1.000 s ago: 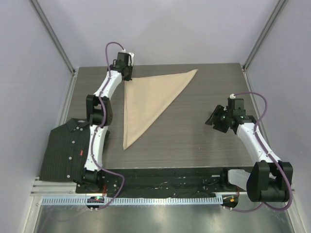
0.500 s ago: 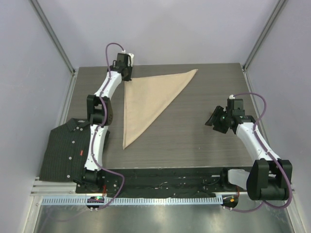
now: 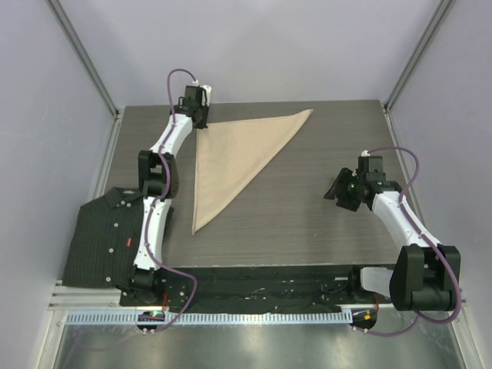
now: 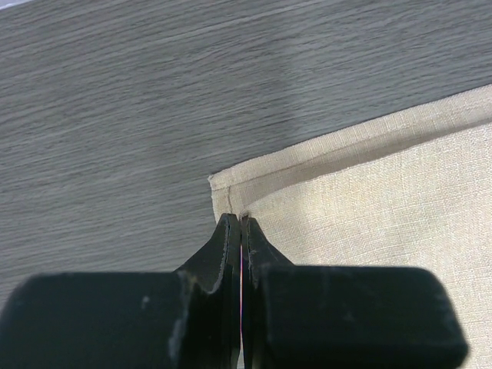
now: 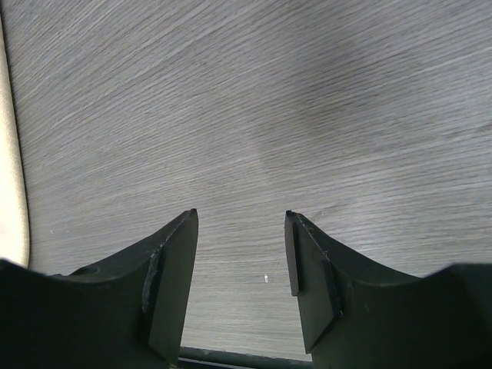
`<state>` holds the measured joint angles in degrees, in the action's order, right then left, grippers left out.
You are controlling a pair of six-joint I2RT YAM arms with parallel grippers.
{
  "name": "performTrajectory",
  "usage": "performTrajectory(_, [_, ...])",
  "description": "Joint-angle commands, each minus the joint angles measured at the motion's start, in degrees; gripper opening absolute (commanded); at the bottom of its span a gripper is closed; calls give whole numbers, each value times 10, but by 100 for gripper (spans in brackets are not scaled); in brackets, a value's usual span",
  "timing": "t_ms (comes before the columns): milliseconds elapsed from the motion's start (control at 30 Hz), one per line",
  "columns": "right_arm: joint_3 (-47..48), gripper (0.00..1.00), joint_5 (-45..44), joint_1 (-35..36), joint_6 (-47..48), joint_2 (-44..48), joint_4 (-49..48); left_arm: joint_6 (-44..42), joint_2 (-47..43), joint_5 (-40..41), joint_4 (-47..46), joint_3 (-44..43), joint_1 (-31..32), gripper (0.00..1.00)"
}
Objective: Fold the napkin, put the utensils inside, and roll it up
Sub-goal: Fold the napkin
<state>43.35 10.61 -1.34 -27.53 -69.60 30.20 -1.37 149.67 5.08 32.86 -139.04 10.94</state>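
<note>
The beige napkin (image 3: pixel 231 157) lies folded into a triangle on the dark wood table (image 3: pixel 307 223), one point at the far right and one toward the near left. My left gripper (image 3: pixel 201 126) is at its far-left corner, shut, its tips pinching the hemmed corner of the napkin (image 4: pixel 369 200) in the left wrist view, where the left gripper (image 4: pixel 237 220) shows a small pucker of cloth at its tips. Over bare table to the right, my right gripper (image 3: pixel 333 192) stands open and empty; the right gripper (image 5: pixel 240 217) sees the napkin's edge (image 5: pixel 11 154) at far left. The utensils are out of view.
A dark ribbed button shirt (image 3: pixel 104 238) lies folded at the table's near-left edge beside the left arm's base. Grey walls and metal posts (image 3: pixel 84 61) bound the table on both sides.
The right gripper has lowered slightly. The napkin's near point has shifted a little leftward. The left gripper stays shut at the corner.
</note>
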Motion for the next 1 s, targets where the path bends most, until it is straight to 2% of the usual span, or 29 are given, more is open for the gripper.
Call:
performTrajectory(0, [1, 57, -4, -2, -2, -4, -20, -8, 3, 12, -32, -27, -7, 0])
performTrajectory(467, [0, 57, -4, -2, -8, -16, -29, -2, 9, 7, -43, -30, -13, 0])
performTrajectory(533, [0, 57, -4, -2, -7, -17, -29, -3, 8, 9, -44, -30, -14, 4])
performTrajectory(633, [2, 58, -2, -2, -9, -19, -29, -2, 8, 12, -46, -30, -14, 19])
performTrajectory(667, [2, 58, -2, -2, -9, -19, -29, -1, 6, 17, -49, -29, -14, 42])
performTrajectory(767, [3, 59, -2, -2, -9, -18, -29, 2, -7, 24, -56, -24, -14, 79])
performTrajectory(867, [8, 59, -6, -2, -9, -15, -29, 11, -38, 27, -71, -4, -14, 95])
performTrajectory(967, [20, 59, -15, -2, -8, -12, -27, 25, -71, 20, -82, 23, -12, 99])
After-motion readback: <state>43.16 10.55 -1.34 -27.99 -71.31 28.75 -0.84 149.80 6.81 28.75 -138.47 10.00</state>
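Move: The left hand is at the napkin's far-left end with the folded-over corner still pinched in its closed fingertips; the bottom layer's far-left corner lies about 2 cm ahead, 1 cm left and 1 cm below. From this hand the napkin's far-right corner is some 36 cm right and 4 cm ahead, its near-left corner about 35 cm back and 3 cm left. For the right hand, that far-left corner lies roughly 44 cm left, 26 cm ahead and 4 cm lower. Slowly forward and to its left, each by a little over 1 cm, the left hand first sinks about half a centimetre and draws the pinched corner towards the bottom layer's far-left corner. Then the fingers spread from shut to nearly wide open, letting go of the cloth while the hand starts to rise about 1 cm and its fingertips tip slightly outward. ##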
